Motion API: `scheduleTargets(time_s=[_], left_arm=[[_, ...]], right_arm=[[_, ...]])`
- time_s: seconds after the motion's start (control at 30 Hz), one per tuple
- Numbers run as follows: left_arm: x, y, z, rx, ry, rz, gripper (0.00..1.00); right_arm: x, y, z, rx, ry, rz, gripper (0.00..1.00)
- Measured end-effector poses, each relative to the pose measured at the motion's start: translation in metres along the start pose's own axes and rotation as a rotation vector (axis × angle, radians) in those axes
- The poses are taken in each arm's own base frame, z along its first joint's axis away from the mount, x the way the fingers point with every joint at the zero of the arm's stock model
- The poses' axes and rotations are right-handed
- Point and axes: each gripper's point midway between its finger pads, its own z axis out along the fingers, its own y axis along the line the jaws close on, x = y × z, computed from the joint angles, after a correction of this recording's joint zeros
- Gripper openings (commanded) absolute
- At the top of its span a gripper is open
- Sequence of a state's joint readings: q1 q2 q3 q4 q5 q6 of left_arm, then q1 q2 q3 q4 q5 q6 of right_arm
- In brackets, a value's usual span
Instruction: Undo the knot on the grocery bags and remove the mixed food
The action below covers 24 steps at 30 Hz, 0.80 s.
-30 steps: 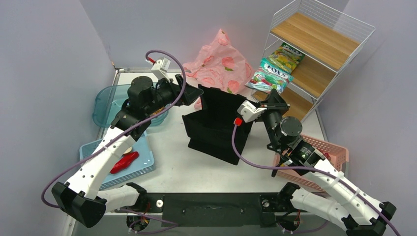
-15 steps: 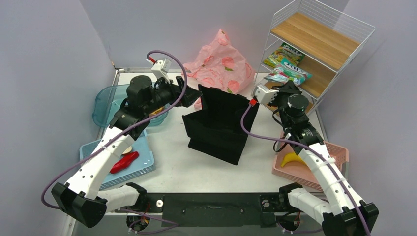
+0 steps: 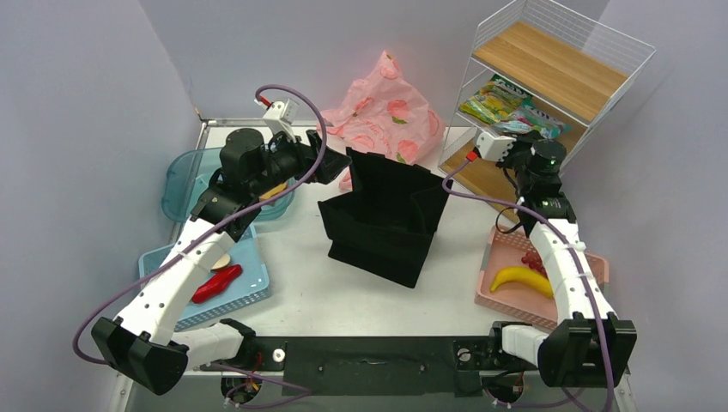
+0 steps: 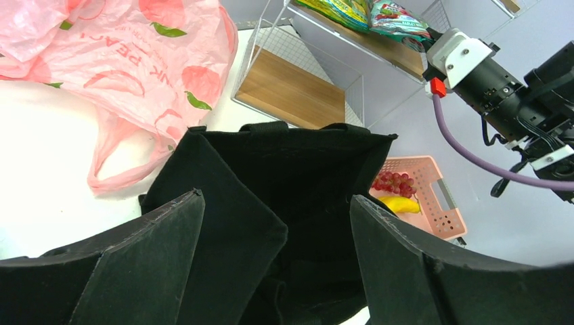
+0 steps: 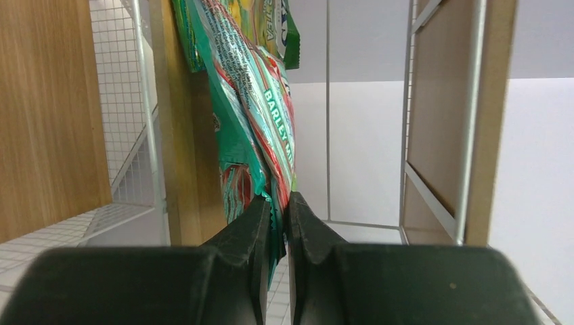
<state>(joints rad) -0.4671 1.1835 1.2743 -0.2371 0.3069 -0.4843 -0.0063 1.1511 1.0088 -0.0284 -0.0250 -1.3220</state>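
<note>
A pink grocery bag (image 3: 386, 107) with peach prints lies at the back of the table, one handle loop (image 4: 115, 162) loose on the white surface. I cannot make out a knot. My left gripper (image 3: 341, 167) hovers open at the black tote's (image 3: 386, 219) left rim, its fingers (image 4: 149, 257) spread above the dark inside with nothing between them. My right gripper (image 5: 274, 210) is shut on the edge of a green snack packet (image 5: 250, 101), held against the wire shelf's (image 3: 558, 77) middle board. A second packet (image 3: 494, 96) lies on that board.
A pink basket (image 3: 584, 262) at the right holds a banana (image 3: 519, 279) and a red fruit cluster (image 3: 534, 259). A blue basket (image 3: 249, 287) at the left holds a red chilli (image 3: 216, 283). A teal tub (image 3: 180, 180) sits under the left arm.
My right arm has swung from beside the tote up and right to the shelf, carrying the green packet. The left arm has stayed by the tote, its jaws a little wider.
</note>
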Motion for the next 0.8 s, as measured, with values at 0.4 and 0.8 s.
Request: scheduleTargets(time_s=[0.4, 0.8], left_arm=[[-0.002, 0.004, 0.0, -0.008, -0.005, -0.002, 0.77], [-0.001, 0.005, 0.001, -0.006, 0.002, 0.003, 0.78]], right_arm=[[0.033, -0.007, 0.027, -0.047, 0.046, 0.014, 0.1], [0.026, -0.007, 0.016, -0.218, -0.01, 0.031, 0.53]])
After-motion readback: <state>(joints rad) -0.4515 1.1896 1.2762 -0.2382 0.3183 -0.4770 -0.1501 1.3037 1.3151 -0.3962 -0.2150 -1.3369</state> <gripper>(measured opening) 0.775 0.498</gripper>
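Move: The teal candy bag is pinched in the right fingers, its middle some 6 cm ahead, 2 cm left and 3 cm below the hand. Its place on the middle shelf lies about 8 cm ahead, 2 cm right and 6 cm down; the yellow snack bag is roughly 11 cm ahead, 10 cm left and 4 cm lower. From the left gripper the candy bag is some 14 cm ahead, 41 cm right and 7 cm below. Carry the pinched candy bag on to the right, about 4 cm, and some 3 cm forward over the middle shelf, easing down a centimetre, to set it beside the yellow snack bag. Stop there, open the right fingers to about half to let go, then start back about 1 cm, with slight left and upward drift, as the hand tips about 10 degrees down. ##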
